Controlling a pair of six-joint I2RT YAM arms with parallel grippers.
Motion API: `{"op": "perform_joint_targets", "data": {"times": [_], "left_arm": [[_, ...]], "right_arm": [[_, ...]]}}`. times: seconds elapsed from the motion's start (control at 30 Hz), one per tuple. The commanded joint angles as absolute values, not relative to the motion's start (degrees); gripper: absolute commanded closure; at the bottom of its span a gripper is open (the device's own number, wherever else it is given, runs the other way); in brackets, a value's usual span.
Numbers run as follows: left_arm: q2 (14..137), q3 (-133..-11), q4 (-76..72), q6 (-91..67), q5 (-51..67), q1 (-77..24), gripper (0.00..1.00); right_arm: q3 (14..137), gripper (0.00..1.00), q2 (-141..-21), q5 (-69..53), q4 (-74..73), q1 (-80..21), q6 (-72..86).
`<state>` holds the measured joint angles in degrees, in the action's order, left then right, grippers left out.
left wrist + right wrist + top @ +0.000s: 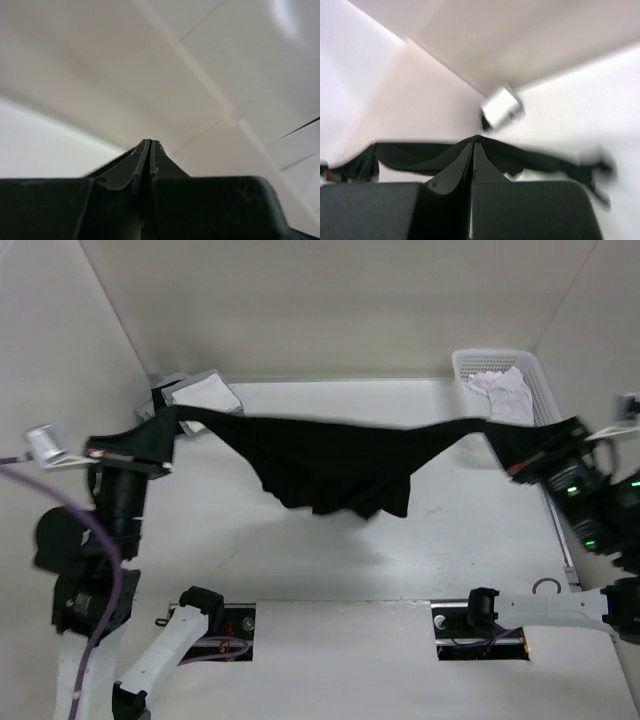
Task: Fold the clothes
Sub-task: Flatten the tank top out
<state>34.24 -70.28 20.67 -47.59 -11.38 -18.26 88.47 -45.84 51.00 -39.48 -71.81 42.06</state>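
Note:
The clothes (340, 465), a black thin top, hang stretched in the air above the table between my two grippers, sagging in loose folds in the middle. My left gripper (180, 421) holds the left end, its jaws pressed together in the left wrist view (150, 142), which faces the walls. My right gripper (497, 439) holds the right end. In the right wrist view the jaws (473, 145) are shut, with the black fabric (410, 155) running out to both sides of the tips.
A white basket (548, 390) at the back right holds a white garment (500, 390). A small stack of grey and white cloths (205, 392) lies at the back left, close to the left gripper. Pale walls enclose the table on three sides.

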Motion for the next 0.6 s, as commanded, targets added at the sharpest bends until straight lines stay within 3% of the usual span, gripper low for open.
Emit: {"op": "perform_joint_targets", "data": {"times": [0.0,0.13,0.3,0.43,0.57], "left_arm": [[36.29,-80.75,15.21,-45.18,-14.32,-17.18,1.00],[41.12,-90.77,13.71,-45.09,-14.07,-15.69,1.00],[47.01,-91.24,12.57,-44.39,-14.94,-15.07,1.00],[52.11,-87.11,10.55,-43.68,-15.73,-13.93,1.00],[57.90,-83.68,8.09,-44.29,-14.60,-11.56,1.00]], "right_arm": [[103.57,1.00,-52.36,65.55,-37.82,-77.98,20.36],[115.12,1.00,-59.58,69.60,-19.39,-84.84,-3.89],[113.91,1.00,-64.59,70.58,3.04,-84.08,-26.42],[107.25,1.00,-66.27,66.90,5.37,-73.11,-26.12],[99.94,1.00,-68.28,58.56,-4.80,-62.30,-11.04]]}}
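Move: Both hands hold the tank top by its hem corners, its middle hanging some 20 cm below them and about 5 cm ahead: roughly 17 cm to the right of the left hand, 17 cm to the left of the right. The folded stack on the table lies about 34 cm ahead of the left hand and 14 cm to its left. From the right hand, the white basket stands around 35 cm ahead and 26 cm to its right. Both are well over 40 cm down. Up and back first, the left hand flings its corner about 16 cm higher while tipping fingers-up, then whips it forward some 16 cm and down, levelling again. The right hand rises about 15 cm beside it, swinging slightly out, then goes forward and down, rolling its left side down and turning clockwise some 25 degrees. Both pairs of fingers stay shut on the hem. ##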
